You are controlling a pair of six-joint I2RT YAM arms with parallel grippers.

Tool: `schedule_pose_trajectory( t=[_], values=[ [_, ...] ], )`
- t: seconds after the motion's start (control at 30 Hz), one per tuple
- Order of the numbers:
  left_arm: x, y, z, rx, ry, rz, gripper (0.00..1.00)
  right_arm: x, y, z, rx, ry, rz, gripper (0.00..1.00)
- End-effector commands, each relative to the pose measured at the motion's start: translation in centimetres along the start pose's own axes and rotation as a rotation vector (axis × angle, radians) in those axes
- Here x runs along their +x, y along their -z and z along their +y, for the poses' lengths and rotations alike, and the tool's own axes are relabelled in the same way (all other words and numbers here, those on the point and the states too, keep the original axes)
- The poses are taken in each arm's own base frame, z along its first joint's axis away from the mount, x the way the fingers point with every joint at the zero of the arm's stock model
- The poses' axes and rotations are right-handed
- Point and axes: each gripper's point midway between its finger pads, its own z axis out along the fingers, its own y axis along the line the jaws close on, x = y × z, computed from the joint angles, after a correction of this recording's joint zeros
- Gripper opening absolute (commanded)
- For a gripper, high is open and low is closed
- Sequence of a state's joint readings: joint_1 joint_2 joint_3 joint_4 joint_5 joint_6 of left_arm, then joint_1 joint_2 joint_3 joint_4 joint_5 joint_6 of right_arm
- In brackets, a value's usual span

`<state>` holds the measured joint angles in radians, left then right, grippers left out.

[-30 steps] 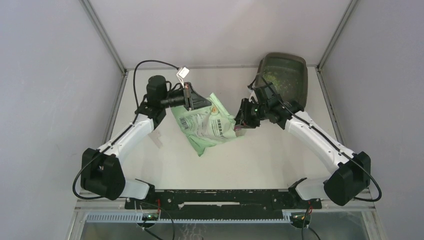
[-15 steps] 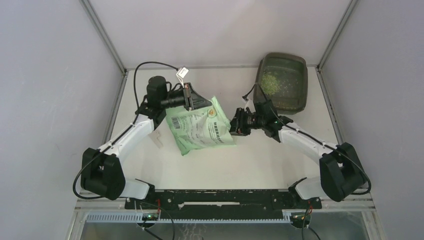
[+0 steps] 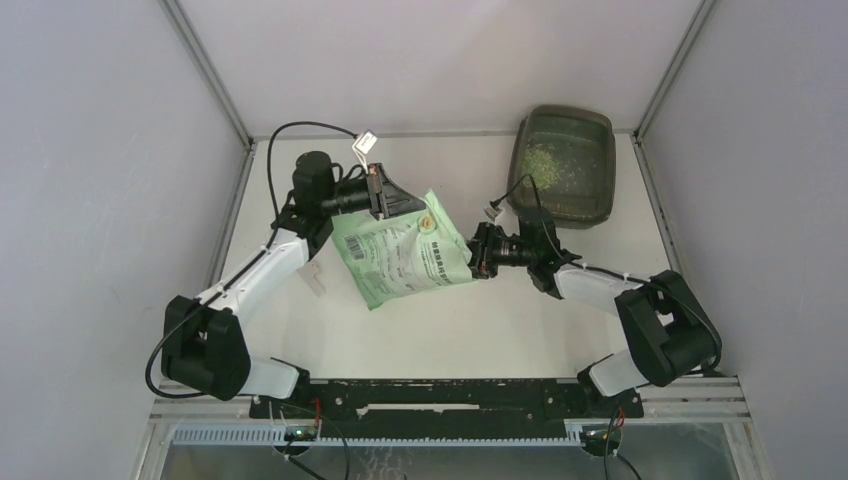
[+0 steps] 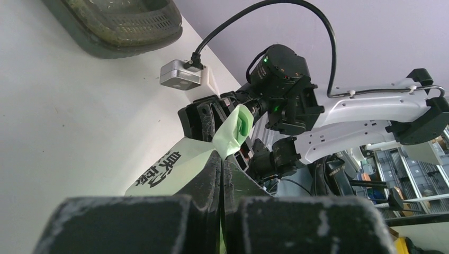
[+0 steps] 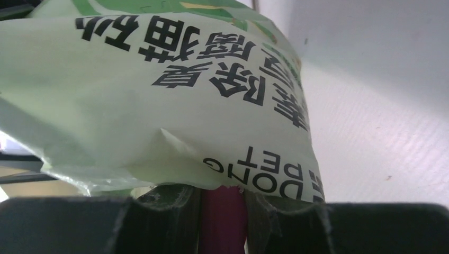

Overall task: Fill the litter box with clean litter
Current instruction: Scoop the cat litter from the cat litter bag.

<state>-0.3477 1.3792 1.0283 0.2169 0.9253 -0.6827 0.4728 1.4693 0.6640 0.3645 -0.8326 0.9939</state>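
Observation:
The dark litter box (image 3: 601, 170) sits at the back right with a patch of clean litter (image 3: 543, 160) inside it. A light-green printed bag (image 3: 400, 255) is held up at mid-table. My left gripper (image 3: 379, 201) is shut on the bag's upper right corner; in the left wrist view its jaws (image 4: 221, 156) pinch the green edge (image 4: 233, 132). My right gripper (image 3: 478, 254) is at the bag's right edge, shut on a magenta scoop handle (image 5: 222, 217). The handle runs in under the bag (image 5: 159, 106), and the scoop's bowl is hidden.
A small white camera block (image 4: 180, 75) on a cable hangs near the right gripper. Metal frame posts (image 3: 205, 70) and grey walls close in both sides of the table. The litter box (image 4: 122, 21) also shows at the top of the left wrist view.
My right gripper has come down and leftward a little, still at the bag's right edge. The litter box still lies flat. The bag has shifted slightly.

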Motion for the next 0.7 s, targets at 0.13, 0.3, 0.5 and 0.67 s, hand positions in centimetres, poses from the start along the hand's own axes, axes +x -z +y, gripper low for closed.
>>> schedule_pose_trajectory(
  t=[0.13,0.3,0.5,0.67],
  values=[
    [-2.6,0.8,-4.7,0.123,-0.137,-0.060,0.01,-1.5,4.1,5.3,-0.219,0.035,-0.038,0.00],
    [-4.3,1.0,-5.1,0.127,-0.151,-0.081,0.01,-2.2,7.3,5.4,-0.183,0.036,-0.095,0.00],
    [-5.9,0.7,-4.8,0.123,-0.160,-0.098,0.01,-2.2,10.6,3.6,-0.122,-0.027,-0.114,0.00],
    [-7.4,1.0,-5.0,0.120,-0.171,-0.119,0.01,-1.8,12.9,3.1,-0.119,-0.029,-0.156,0.00]
  ],
)
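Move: The right hand grips the pink scoop with its blade already deep in the litter bag. The bag's mouth is right at those fingers: middle about 3 cm ahead, 2 cm left and 4 cm above. The bag's body lies some 13 cm left, nearly level. The litter box is roughly 33 cm ahead, 26 cm right and 11 cm lower. The left hand pinches the bag's upper edge; the mouth's middle is about 7 cm to its right, 3 cm back and 10 cm below. Still gripping the scoop, the right hand draws it back through the bag's mouth, going about 10 cm to the right and some 6 cm up, first easing out, then rising, with the last stretch almost purely rightward. Its wrist tips the fingers up a little and swings roughly 10 degrees clockwise. The left hand keeps its pinch on the bag edge and lifts a couple of centimetres, edging forward late. ##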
